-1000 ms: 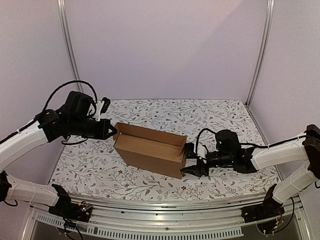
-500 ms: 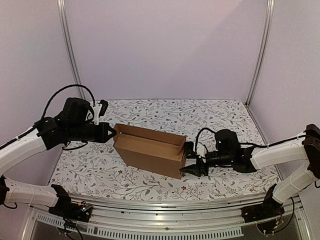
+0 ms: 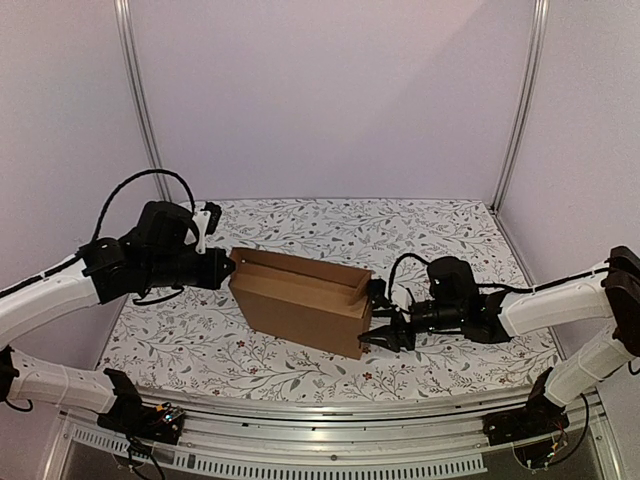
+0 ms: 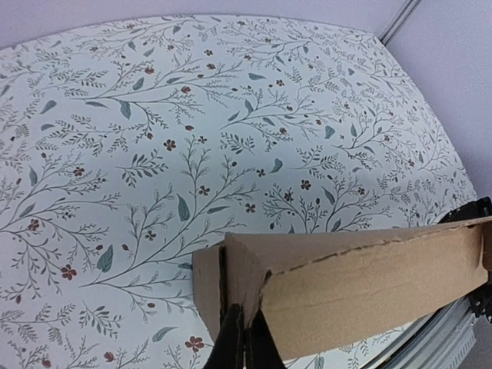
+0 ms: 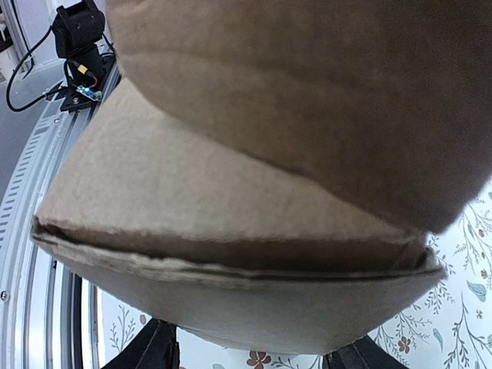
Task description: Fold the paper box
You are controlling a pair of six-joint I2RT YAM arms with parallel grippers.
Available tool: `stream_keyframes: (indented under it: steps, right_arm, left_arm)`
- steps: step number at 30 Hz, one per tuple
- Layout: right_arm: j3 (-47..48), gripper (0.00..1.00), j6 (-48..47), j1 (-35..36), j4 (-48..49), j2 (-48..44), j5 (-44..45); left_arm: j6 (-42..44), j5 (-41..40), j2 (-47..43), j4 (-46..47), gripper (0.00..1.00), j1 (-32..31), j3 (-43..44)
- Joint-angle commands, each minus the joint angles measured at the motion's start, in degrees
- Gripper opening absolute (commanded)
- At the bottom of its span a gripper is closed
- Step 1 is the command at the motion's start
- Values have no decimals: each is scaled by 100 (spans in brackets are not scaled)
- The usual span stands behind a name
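The paper box is a brown cardboard trough, open at the top, lying across the middle of the floral table. My left gripper is shut, its tips pressed against the box's left end. In the left wrist view the closed fingertips meet the folded end flap of the box at its corner. My right gripper stands open at the box's right end. From the right wrist the cardboard fills the view, and the gripper has its two fingers wide apart below the rounded flap.
A floral cloth covers the table. An aluminium rail runs along the near edge, with the arm bases at both corners. Plain walls and metal posts close the back and sides.
My left arm has sunk slightly, keeping its shut tips against the box's left end. The right gripper has crept slightly left against the right end.
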Motion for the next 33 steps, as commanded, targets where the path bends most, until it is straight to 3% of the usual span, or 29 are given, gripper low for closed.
stream_keyframes:
  steps: [1,10,14,22,26,27,28,33]
  right_arm:
    - [134,33,284,-99,-90,144,295]
    - [133,38,359,-101,-84,50,322]
    - [100,47,422,-102,-68,-48,347]
    - [-61,76,534,-142,-64,-388,532]
    - [-167,84,603,-175,-67,-575,580]
    - [-185,95,627,-181,-71,-611,597]
    - [-207,98,671,-184,-87,-668,602]
    - [-220,99,918,-189,-397,-1087,662]
  left_arm:
    - [-77,38,317,-1112,0,-251,-214]
    - [-83,-103,380,-1107,5,-338,-69]
    - [-65,-193,397,-1105,4,-347,8]
    - [-149,-308,545,-1124,1,-351,125]
    - [-199,-373,625,-1147,0,-346,208]
    - [-220,-384,641,-1161,0,-346,234]
    - [-237,-401,650,-1159,0,-346,253]
    - [-389,-410,750,-1177,0,-346,374]
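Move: The open box stands between the hands, its middle about 14 cm to the right of the left hand, 3 cm back and some 9 cm lower; the near-shut left fingertips are at its far-left top corner. The box's right end is between the right fingers, its middle about 1 cm to that hand's left, with the box middle roughly 14 cm left and 2 cm forward. The right-end flap rises about 6 cm above the right hand, 2 cm forward and 2 cm left. The box's right end is let go: after holding still, the right fingers spread from a bit over half open to fully open while the hand draws off some 4 cm, up, to the right and forward, turning slightly clockwise. At the far-left top corner the left hand sinks about 1.5 cm, then stays there with its fingers as good as shut, keeping contact with the card. ##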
